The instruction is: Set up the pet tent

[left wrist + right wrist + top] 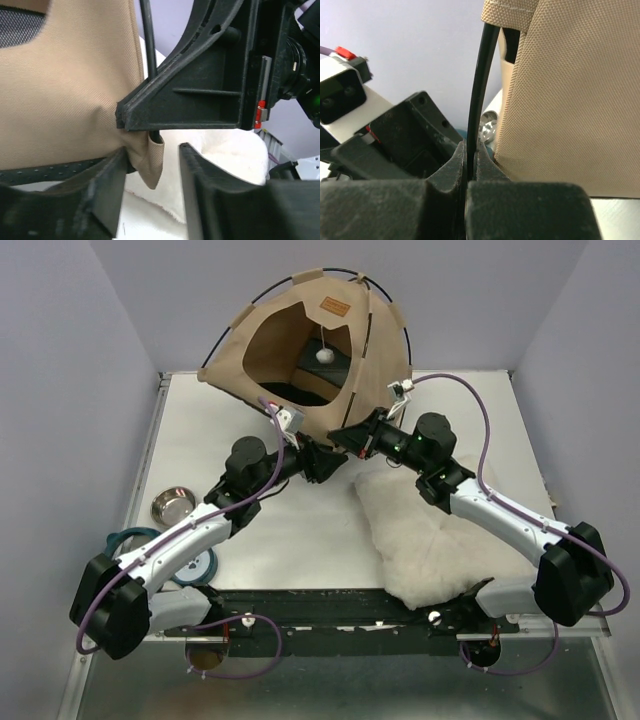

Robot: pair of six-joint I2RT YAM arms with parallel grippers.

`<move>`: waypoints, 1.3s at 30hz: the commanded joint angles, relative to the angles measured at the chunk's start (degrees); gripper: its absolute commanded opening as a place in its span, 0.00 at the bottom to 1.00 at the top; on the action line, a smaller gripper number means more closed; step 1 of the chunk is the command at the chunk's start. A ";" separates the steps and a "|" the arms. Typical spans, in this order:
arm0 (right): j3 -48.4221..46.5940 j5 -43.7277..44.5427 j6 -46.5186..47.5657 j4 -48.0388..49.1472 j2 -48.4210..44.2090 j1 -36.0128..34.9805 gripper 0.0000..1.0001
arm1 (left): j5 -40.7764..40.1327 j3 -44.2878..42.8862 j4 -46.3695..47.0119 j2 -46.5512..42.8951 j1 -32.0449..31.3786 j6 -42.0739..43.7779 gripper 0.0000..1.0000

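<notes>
The pet tent (300, 330) stands at the back of the table, tan fabric arched over thin black poles, with a white pom-pom (323, 355) hanging inside. At its front corner my right gripper (471, 147) is shut on a black pole (479, 80), beside the tan fabric (570, 100). My left gripper (152, 152) is open just below it. The tent's tan corner pocket (154, 165) hangs between its fingers, close to the left finger (107, 190) and apart from the right one. In the top view the two grippers (320, 462) (350, 438) meet at that corner.
A white fluffy cushion (430, 535) lies at the front right, under the right arm. A steel bowl (172, 505) and a teal object (130, 538) sit at the left, beside the left arm. Grey walls close in the table.
</notes>
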State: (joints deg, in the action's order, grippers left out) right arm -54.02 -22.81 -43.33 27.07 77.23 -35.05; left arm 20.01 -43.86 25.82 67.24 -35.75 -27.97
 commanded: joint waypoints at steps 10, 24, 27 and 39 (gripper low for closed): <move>0.84 -11.53 17.30 -14.76 -5.51 1.38 0.01 | 19.55 -1.85 -35.88 -21.87 -0.03 27.59 0.97; -14.51 -39.93 70.46 -55.60 0.18 3.84 0.01 | -3.58 -0.44 -47.89 -35.79 12.88 20.77 0.99; -20.06 -40.05 74.09 -59.33 4.49 7.70 0.01 | -5.50 0.17 -45.44 -32.80 14.13 20.23 0.99; -23.59 -27.56 67.42 -54.59 15.40 19.14 0.47 | -7.79 0.35 -35.06 -23.65 14.30 18.39 0.99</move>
State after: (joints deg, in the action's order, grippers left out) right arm -79.61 -55.68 24.77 -29.65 92.44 -16.84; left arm 13.08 -43.46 -14.15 42.89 -21.80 -7.18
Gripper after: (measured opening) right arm 0.484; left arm 0.987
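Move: The tent's near corner, a cloth pocket on the pole end, sits between the left fingers, about 1 cm ahead and 1 cm right of that hand's point. From the right hand, which already grips the pole, it lies about 1 cm back and 4 cm below. From the left hand, the tent body is some 20 cm ahead and 5 cm left, at about hand height; the cushion is roughly 11 cm back, 23 cm right and 26 cm below. The tent corner comes free of the left hand, whose fingers spread fully as it draws back about 13 cm, then swings left and forward again along the tent's doorway side. The right hand, still pinching the pole, brings it down and back with the fingertips tipping some 30 degrees downward, then heads forward, right and further down, and opens about halfway only at the end. ##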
